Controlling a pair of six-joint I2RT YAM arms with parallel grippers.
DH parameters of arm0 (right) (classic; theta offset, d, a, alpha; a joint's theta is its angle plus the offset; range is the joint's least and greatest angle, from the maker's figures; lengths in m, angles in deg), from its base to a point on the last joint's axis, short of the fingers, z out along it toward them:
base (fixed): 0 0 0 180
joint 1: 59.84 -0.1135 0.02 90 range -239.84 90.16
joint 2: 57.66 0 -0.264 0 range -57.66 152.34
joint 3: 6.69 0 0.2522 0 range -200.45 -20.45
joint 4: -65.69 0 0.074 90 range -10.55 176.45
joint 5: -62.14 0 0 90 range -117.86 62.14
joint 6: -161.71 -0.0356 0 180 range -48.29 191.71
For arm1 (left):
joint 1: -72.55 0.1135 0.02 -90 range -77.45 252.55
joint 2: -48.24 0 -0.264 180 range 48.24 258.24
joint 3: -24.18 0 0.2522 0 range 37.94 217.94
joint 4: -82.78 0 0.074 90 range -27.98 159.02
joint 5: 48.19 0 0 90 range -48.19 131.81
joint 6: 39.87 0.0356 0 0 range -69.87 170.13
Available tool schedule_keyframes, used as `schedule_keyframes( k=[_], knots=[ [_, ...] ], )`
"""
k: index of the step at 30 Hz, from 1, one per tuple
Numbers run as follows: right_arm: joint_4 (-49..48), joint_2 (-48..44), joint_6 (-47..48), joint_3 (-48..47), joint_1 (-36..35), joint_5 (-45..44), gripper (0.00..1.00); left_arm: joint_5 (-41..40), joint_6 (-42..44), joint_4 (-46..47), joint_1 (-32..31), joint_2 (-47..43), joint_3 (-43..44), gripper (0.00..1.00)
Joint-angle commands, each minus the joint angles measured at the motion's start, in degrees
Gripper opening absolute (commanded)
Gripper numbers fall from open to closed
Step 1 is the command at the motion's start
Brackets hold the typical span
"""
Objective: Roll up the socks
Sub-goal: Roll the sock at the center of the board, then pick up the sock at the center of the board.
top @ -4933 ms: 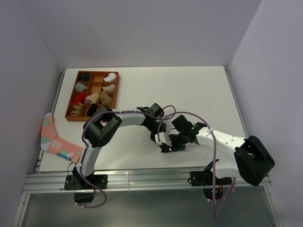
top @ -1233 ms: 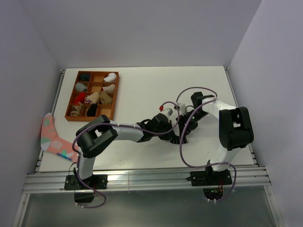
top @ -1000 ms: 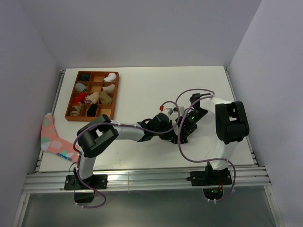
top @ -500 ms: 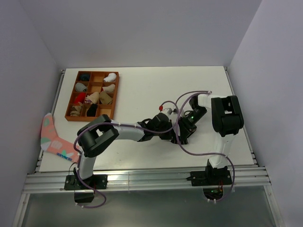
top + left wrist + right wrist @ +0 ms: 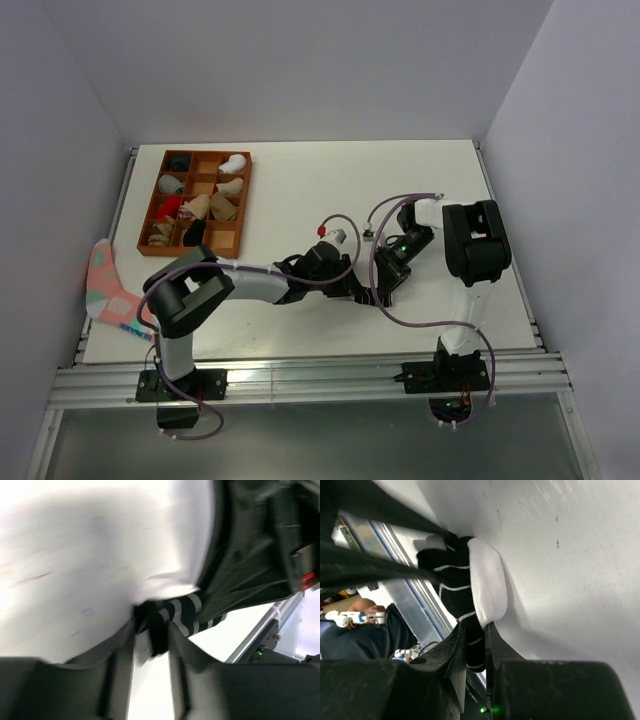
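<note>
A black sock with thin white stripes (image 5: 186, 611) lies bunched on the white table between my two grippers, just right of the table's middle. In the right wrist view the sock (image 5: 451, 582) shows a white fabric end (image 5: 489, 582), and my right gripper (image 5: 474, 630) is shut on its dark striped part. In the left wrist view a black end of the sock hangs between the fingers of my left gripper (image 5: 151, 632), which stand apart with a gap beside it. From above, the left gripper (image 5: 356, 288) and right gripper (image 5: 383, 280) nearly meet at the sock.
A brown divided tray (image 5: 244, 196) with several sock bundles stands at the back left. A pink sock with teal patches (image 5: 113, 295) hangs over the table's left edge. Purple cables (image 5: 400, 200) loop above the right arm. The metal rail (image 5: 300, 375) runs along the front.
My right gripper has closed on the striped sock. My left gripper, shut before, has parted its fingers, and the left arm has drawn back a little leftward.
</note>
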Motion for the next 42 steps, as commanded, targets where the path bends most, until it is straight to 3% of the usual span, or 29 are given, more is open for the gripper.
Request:
schedule_keyframes(
  k=[1,8,10,14,20,29,42],
  knots=[
    [-1.9,1.0,0.7,-2.4,0.6,-0.3,0.04,-4.4,-0.1,-9.0,2.7,-6.2,-3.8,0.39],
    [-2.7,2.4,0.6,-2.6,0.6,2.2,0.03,-7.9,-9.8,-3.2,4.5,-14.5,-12.4,0.45],
    [-2.9,2.9,0.5,-3.1,0.7,3.3,0.02,-9.1,-15.7,2.5,4.1,-15.7,-15.1,0.46],
    [-4.6,3.8,-1.3,-3.4,0.7,4.0,0.02,-13.0,-24.1,11.9,-0.2,-13.8,-17.5,0.47],
    [-7.4,3.5,-4.7,-3.2,0.7,4.0,0.02,-18.3,-28.8,23.1,-6.2,-7.7,-15.1,0.51],
    [-9.0,2.9,-7.5,-3.9,0.7,5.1,0.01,-22.4,-32.2,23.7,-8.1,-1.1,-11.3,0.55],
    [-1.7,3.0,-1.7,-5.4,0.6,11.3,0.01,-26.4,-35.3,20.8,-8.7,0.6,-9.9,0.55]
  ],
)
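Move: The striped sock, partly rolled and already pinched by the right hand, reaches the left fingertips. Its middle lies about 3 cm to the left hand's right, level with it fore and aft and some 2 cm lower. The right gripper's tips are about 6 cm to the left hand's right, also level and 2 cm lower. From the right hand, the sock's middle is roughly 3 cm left, 1 cm back and 1 cm below. The left fingers let go of the sock end and spread wider while the hand pulls off nearly 8 cm to the left. It then swings back right to about where it began, turning some 30 degrees counter-clockwise with its left side dipping, so the open fingers face the roll. The right hand keeps its pinch and eases the sock forward and left, over 3 cm. ##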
